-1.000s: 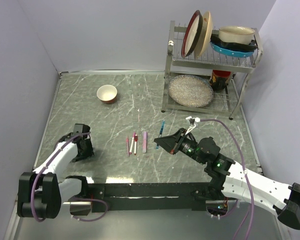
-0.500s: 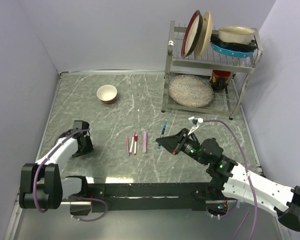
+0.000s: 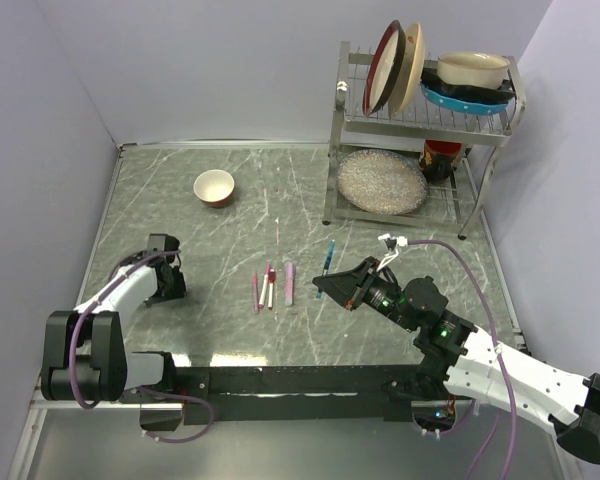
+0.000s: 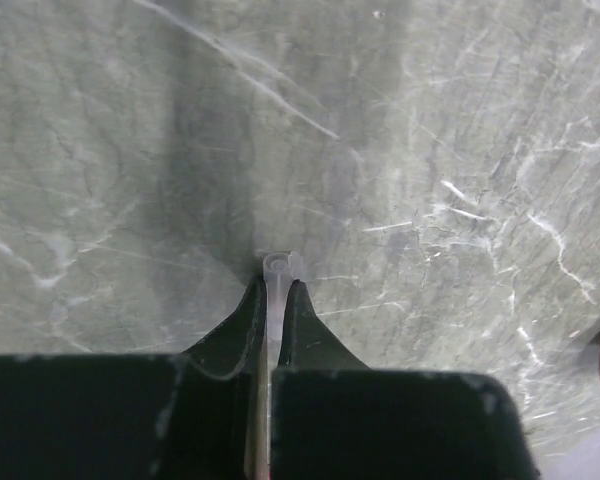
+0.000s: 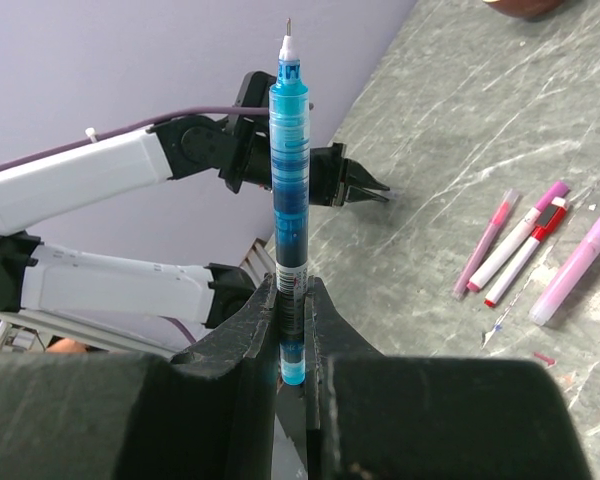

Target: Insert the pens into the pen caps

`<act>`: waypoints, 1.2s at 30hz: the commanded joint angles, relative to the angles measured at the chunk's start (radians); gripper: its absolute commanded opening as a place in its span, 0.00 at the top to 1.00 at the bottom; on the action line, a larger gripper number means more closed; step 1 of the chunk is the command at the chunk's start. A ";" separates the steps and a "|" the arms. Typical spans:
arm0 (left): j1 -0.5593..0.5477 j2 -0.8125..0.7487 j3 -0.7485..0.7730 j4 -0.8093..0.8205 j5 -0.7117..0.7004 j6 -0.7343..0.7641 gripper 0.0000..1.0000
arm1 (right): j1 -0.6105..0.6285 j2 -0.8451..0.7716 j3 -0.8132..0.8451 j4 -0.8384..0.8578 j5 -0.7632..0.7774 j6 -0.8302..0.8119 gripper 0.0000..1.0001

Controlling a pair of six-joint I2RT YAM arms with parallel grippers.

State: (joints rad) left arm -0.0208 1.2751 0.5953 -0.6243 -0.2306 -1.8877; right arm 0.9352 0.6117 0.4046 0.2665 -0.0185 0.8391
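My right gripper (image 3: 332, 286) is shut on a blue pen (image 3: 327, 256) with a bare tip; in the right wrist view (image 5: 292, 292) the pen (image 5: 289, 180) stands straight up between the fingers. My left gripper (image 3: 166, 283), at the table's left, is shut on a slim translucent tube (image 4: 277, 266) with an open round end, which looks like a pen cap. Its closed tip (image 5: 376, 190) also shows in the right wrist view, apart from the pen. Several pens and caps lie side by side mid-table: pink (image 3: 255, 292), white and red (image 3: 268, 288), lilac (image 3: 289, 283).
A small bowl (image 3: 214, 187) stands at the back left. A metal dish rack (image 3: 420, 130) with plates and bowls fills the back right. Walls close in on the left and the back of the marbled table (image 3: 210, 240).
My left gripper has moved a little farther from the near edge, and has now shut on the tube. My right gripper has hardly moved and the blue pen has kept its angle.
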 commanded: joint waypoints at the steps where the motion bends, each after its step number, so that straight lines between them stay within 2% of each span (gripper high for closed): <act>1: 0.005 0.035 0.012 -0.046 -0.047 0.090 0.99 | -0.003 -0.013 0.034 0.008 0.017 -0.012 1.00; 11: -0.030 -0.141 0.063 -0.094 -0.092 0.349 0.99 | -0.004 0.031 0.028 0.030 0.008 -0.006 1.00; 14: -0.067 -0.213 0.015 0.029 -0.006 0.520 0.99 | -0.003 0.089 0.025 0.049 -0.035 -0.014 1.00; 18: -0.122 -0.310 -0.031 0.193 0.124 0.643 0.99 | -0.003 0.184 -0.001 0.138 -0.144 -0.017 1.00; 20: -0.160 -0.387 -0.064 0.334 0.216 0.714 0.99 | -0.001 0.218 -0.007 0.192 -0.231 -0.018 1.00; 21: -0.172 -0.413 -0.077 0.375 0.246 0.731 0.99 | -0.003 0.249 -0.009 0.201 -0.256 -0.029 1.00; 22: -0.182 -0.463 -0.090 0.488 0.290 0.749 0.99 | 0.001 0.264 -0.010 0.229 -0.297 -0.034 1.00; 25: -0.232 -0.522 -0.126 0.581 0.378 0.766 0.99 | 0.004 0.315 -0.013 0.275 -0.339 -0.057 1.00; 27: -0.264 -0.537 -0.149 0.716 0.489 0.806 0.99 | 0.008 0.361 -0.013 0.290 -0.360 -0.061 1.00; 29: -0.297 -0.553 -0.170 0.799 0.530 0.815 0.99 | 0.010 0.397 -0.012 0.327 -0.394 -0.054 1.00; 36: -0.375 -0.602 -0.206 0.960 0.631 0.803 0.99 | 0.060 0.534 0.036 0.378 -0.411 -0.049 1.00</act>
State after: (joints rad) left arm -0.3618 0.7055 0.3973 0.1535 0.3008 -1.1103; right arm 0.9638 1.1080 0.3996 0.5591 -0.4049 0.8066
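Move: The left hand, low at the table, has the clear cap pinched; the blue pen in the right hand lies about 34 cm to its right, 6 cm back and 25 cm higher. From the left hand, the pink pen lies level ahead and 19 cm right, the pink highlighter 1 cm ahead and 27 cm right, both at table height. From the right hand, the clear cap is roughly 10 cm ahead, 33 cm left and 24 cm below. Left lifts the still-pinched cap 20 cm up and rightward, wrist levelling; right carries the pen down and left. ##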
